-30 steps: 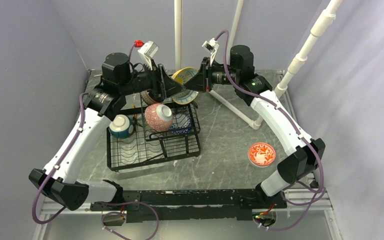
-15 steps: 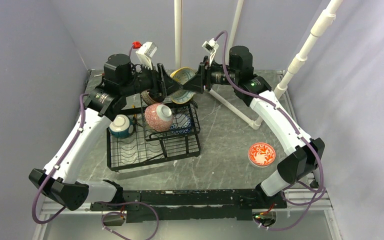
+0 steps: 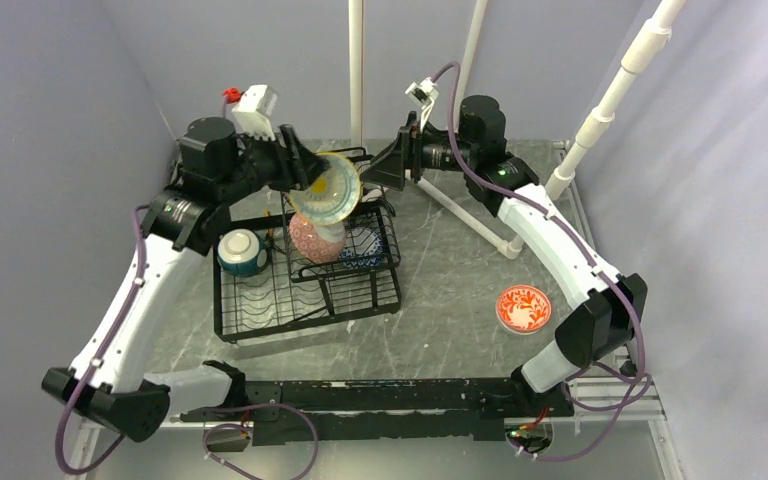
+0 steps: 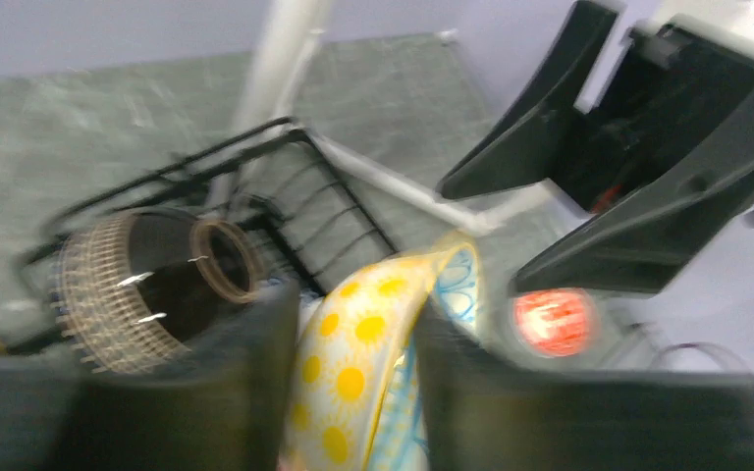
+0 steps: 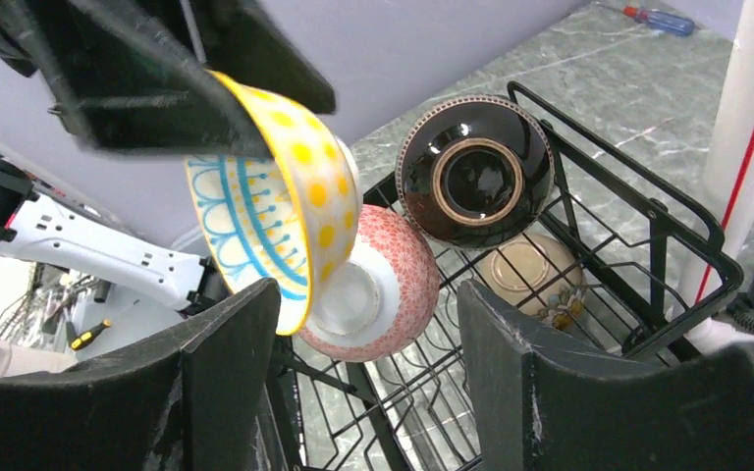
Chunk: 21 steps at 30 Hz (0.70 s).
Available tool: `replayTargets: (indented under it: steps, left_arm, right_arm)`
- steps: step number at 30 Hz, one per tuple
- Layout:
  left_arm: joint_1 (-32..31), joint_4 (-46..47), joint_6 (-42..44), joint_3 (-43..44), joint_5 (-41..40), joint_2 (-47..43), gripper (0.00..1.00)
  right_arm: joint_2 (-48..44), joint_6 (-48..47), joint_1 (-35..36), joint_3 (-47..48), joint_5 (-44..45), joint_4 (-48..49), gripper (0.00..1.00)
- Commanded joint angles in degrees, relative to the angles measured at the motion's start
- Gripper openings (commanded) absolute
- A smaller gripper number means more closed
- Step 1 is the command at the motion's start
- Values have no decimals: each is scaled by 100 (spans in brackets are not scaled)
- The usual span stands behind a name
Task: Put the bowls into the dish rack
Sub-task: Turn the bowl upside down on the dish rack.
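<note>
My left gripper (image 3: pixel 312 182) is shut on the rim of a yellow dotted bowl (image 3: pixel 327 192), holding it tilted on edge above the back of the dish rack (image 3: pixel 260 322). In the left wrist view the bowl (image 4: pixel 363 358) sits pinched between the two blurred fingers. My right gripper (image 3: pixel 372 176) stands open just right of it, with nothing between its fingers (image 5: pixel 226 373). In the rack lie a pink-red bowl (image 5: pixel 393 280), a brown striped bowl (image 5: pixel 473 169), a beige bowl (image 5: pixel 532 280), a teal bowl (image 3: pixel 242 252) and a blue-white dish (image 3: pixel 365 245).
A red patterned bowl (image 3: pixel 523 308) sits alone on the table at the right. White pipes (image 3: pixel 475 222) cross the table behind the rack and rise at the back. Walls close in on both sides.
The right gripper has opened and let go of the yellow bowl. The left gripper has closed on it and swung it left and nearer, over the rack.
</note>
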Motion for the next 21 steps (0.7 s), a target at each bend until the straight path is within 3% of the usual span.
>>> replayTargets:
  steps: [1,13,18,21]
  left_arm:
    - [78,148,245,-27,-555,-626,3]
    - [102,100,321,-368,-653,-646,3]
    - [82,203,467,-360,-1064,-466,3]
    - [-32,572,475,-424,-1219,-444,3]
  right_arm:
    - [-109,213,-19,-81,-202,557,72]
    - [138,798,26,-123,-675,1133,78]
    - [-76,840,127,-171,-347,1176,90]
    - [-14,715,301,79,159,547,92]
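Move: The yellow bowl's rim is already between the left hand's open fingers; its middle lies about 4 cm right, 3 cm back and 4 cm below. Some 20 cm below the hand, on the rack's upper tier, the pink bowl sits about 4 cm back and 3 cm left, the black bowl roughly 10 cm ahead and 6 cm left. From the right hand the yellow bowl is about 9 cm left, 3 cm back and 2 cm lower. Left fingers pinch the bowl's rim, draw it about 4 cm left, then 4 down; right fingers open wider. ##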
